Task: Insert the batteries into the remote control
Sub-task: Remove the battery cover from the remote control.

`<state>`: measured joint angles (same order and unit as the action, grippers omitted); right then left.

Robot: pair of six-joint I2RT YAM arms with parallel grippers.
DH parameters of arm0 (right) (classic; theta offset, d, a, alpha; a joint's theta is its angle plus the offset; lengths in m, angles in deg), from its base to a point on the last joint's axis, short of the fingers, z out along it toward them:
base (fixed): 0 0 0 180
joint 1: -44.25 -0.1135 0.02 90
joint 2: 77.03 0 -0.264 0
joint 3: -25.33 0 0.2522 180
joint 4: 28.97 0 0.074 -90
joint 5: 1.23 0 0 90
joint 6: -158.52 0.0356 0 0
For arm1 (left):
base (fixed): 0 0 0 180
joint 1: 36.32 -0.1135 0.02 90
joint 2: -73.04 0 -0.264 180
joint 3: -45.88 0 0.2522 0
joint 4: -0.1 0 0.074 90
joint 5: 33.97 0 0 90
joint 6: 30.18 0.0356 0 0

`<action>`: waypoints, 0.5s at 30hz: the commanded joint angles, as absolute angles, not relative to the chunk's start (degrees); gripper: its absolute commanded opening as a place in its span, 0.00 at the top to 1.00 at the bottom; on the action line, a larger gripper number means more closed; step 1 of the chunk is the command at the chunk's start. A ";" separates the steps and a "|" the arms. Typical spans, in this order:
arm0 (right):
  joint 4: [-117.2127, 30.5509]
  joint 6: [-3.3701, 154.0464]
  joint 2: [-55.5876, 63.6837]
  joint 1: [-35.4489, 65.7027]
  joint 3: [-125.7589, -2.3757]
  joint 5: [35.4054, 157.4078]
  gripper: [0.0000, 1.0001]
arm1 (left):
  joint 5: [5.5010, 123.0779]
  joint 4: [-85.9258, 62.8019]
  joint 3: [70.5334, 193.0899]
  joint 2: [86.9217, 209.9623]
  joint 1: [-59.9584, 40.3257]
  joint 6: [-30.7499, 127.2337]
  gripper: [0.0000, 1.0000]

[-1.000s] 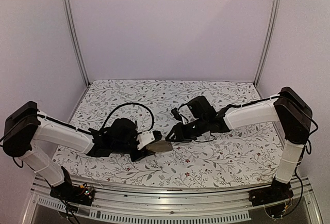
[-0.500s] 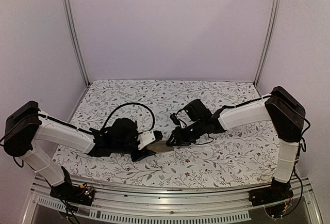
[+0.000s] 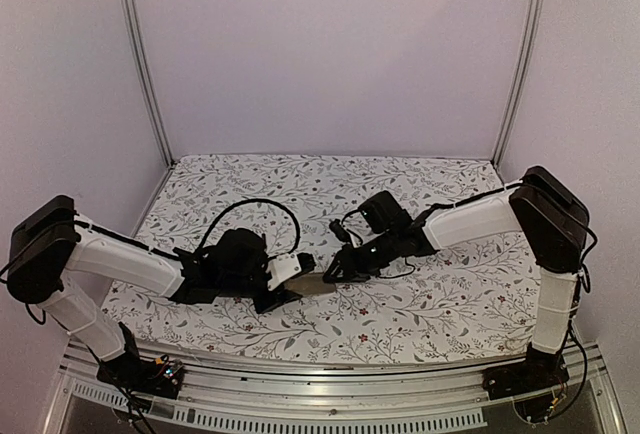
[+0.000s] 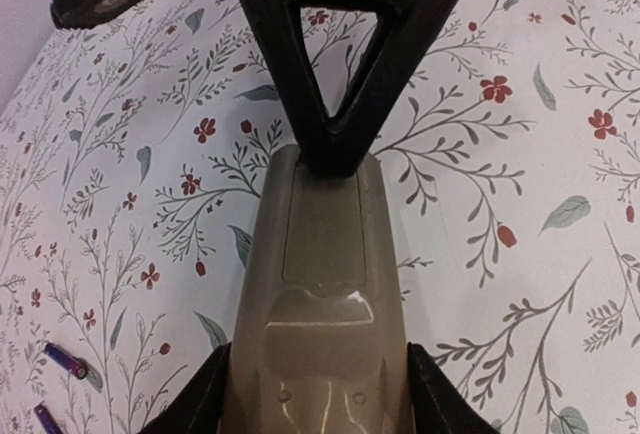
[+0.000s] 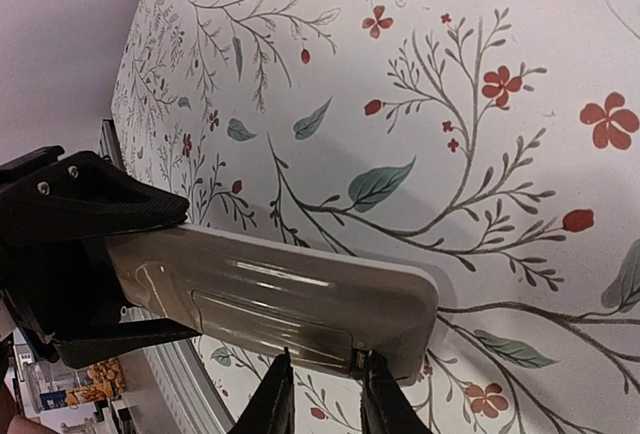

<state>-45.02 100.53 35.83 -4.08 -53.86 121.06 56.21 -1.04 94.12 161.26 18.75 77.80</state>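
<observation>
My left gripper (image 3: 283,276) (image 4: 320,399) is shut on the remote control (image 3: 312,281) (image 4: 320,304) (image 5: 300,289) and holds it just above the cloth, greyish-tan back up. The battery cover (image 4: 320,229) (image 5: 275,316) sits closed in the back. My right gripper (image 3: 330,275) (image 5: 327,389) meets the remote's free end. Its fingertips (image 5: 283,394) stand a narrow gap apart against the remote's edge by the cover's end, with nothing gripped between them. Two small purple batteries (image 4: 64,360) lie on the cloth in the left wrist view, left of the remote.
A floral cloth (image 3: 400,314) covers the table. Plain walls and two metal posts (image 3: 140,64) close in the back and sides. A black cable loop (image 3: 255,204) arches over my left wrist. The metal front rail (image 3: 330,369) runs along the near edge.
My right arm has come a little lower, bringing its fingers onto the remote's free end, and its jaws have narrowed. The left arm and the remote have stayed put.
</observation>
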 commanded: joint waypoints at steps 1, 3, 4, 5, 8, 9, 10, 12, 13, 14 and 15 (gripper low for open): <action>-41.83 96.34 37.30 -4.83 -55.24 131.13 0.78 | 58.04 1.94 94.46 162.20 19.54 78.87 1.00; -38.57 96.41 36.18 -4.84 -54.00 135.08 0.79 | 58.10 2.36 94.28 162.16 19.51 79.06 1.00; -36.93 97.01 35.25 -4.82 -53.32 136.39 0.79 | 58.11 2.52 94.21 162.16 19.54 79.07 1.00; -36.14 97.33 34.60 -4.81 -52.87 137.35 0.79 | 58.17 2.50 94.20 162.14 19.52 79.07 1.00; -36.13 96.83 32.32 -4.79 -52.45 137.51 0.79 | 58.01 2.50 94.18 161.98 19.52 79.07 1.00; -36.80 96.59 31.67 -4.79 -52.47 136.90 0.79 | 57.78 2.49 94.19 161.86 19.52 79.01 1.00; -38.19 96.44 31.22 -4.72 -52.60 135.90 0.79 | 57.58 2.30 94.29 161.78 19.52 79.18 1.00; -41.16 95.43 29.87 -4.38 -52.08 134.04 0.79 | 57.21 1.57 94.39 161.58 19.41 79.39 1.00; -42.23 95.25 29.01 -4.10 -51.43 132.07 0.78 | 57.18 1.31 94.45 161.41 19.46 79.55 1.00; -43.39 95.17 27.77 -3.59 -50.50 128.39 0.78 | 57.15 1.04 94.51 161.37 19.42 79.63 1.00; -45.01 95.68 27.15 -2.71 -49.43 125.44 0.78 | 57.10 1.02 94.48 161.34 19.41 79.68 1.00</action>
<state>-39.60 96.80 31.61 -4.56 -52.46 133.28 57.04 0.62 94.10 161.57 18.80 78.85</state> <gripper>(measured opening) 0.220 0.477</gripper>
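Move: Beside the right fingertips, the battery cover has its middle some 3 cm to the left and 1 cm back at about their height; one tip is already on its latch end. The left gripper, holding the remote's other end, lies about 9 cm left and 4 cm back. The nearer battery lies 15 cm left, 11 cm ahead, 5 cm lower; the other is 5 cm farther left. From the left hand the cover is 6 cm right, 2 cm ahead. Lifting off the latch end of the cover, the right hand rises about 5 cm, drawing back some 3 cm and going a little left, its fingertip coming free of the remote. As it goes, the fingers, kept nearly shut, tip upward and swing counter-clockwise by roughly 10 degrees each. The left gripper keeps its hold on the remote. ##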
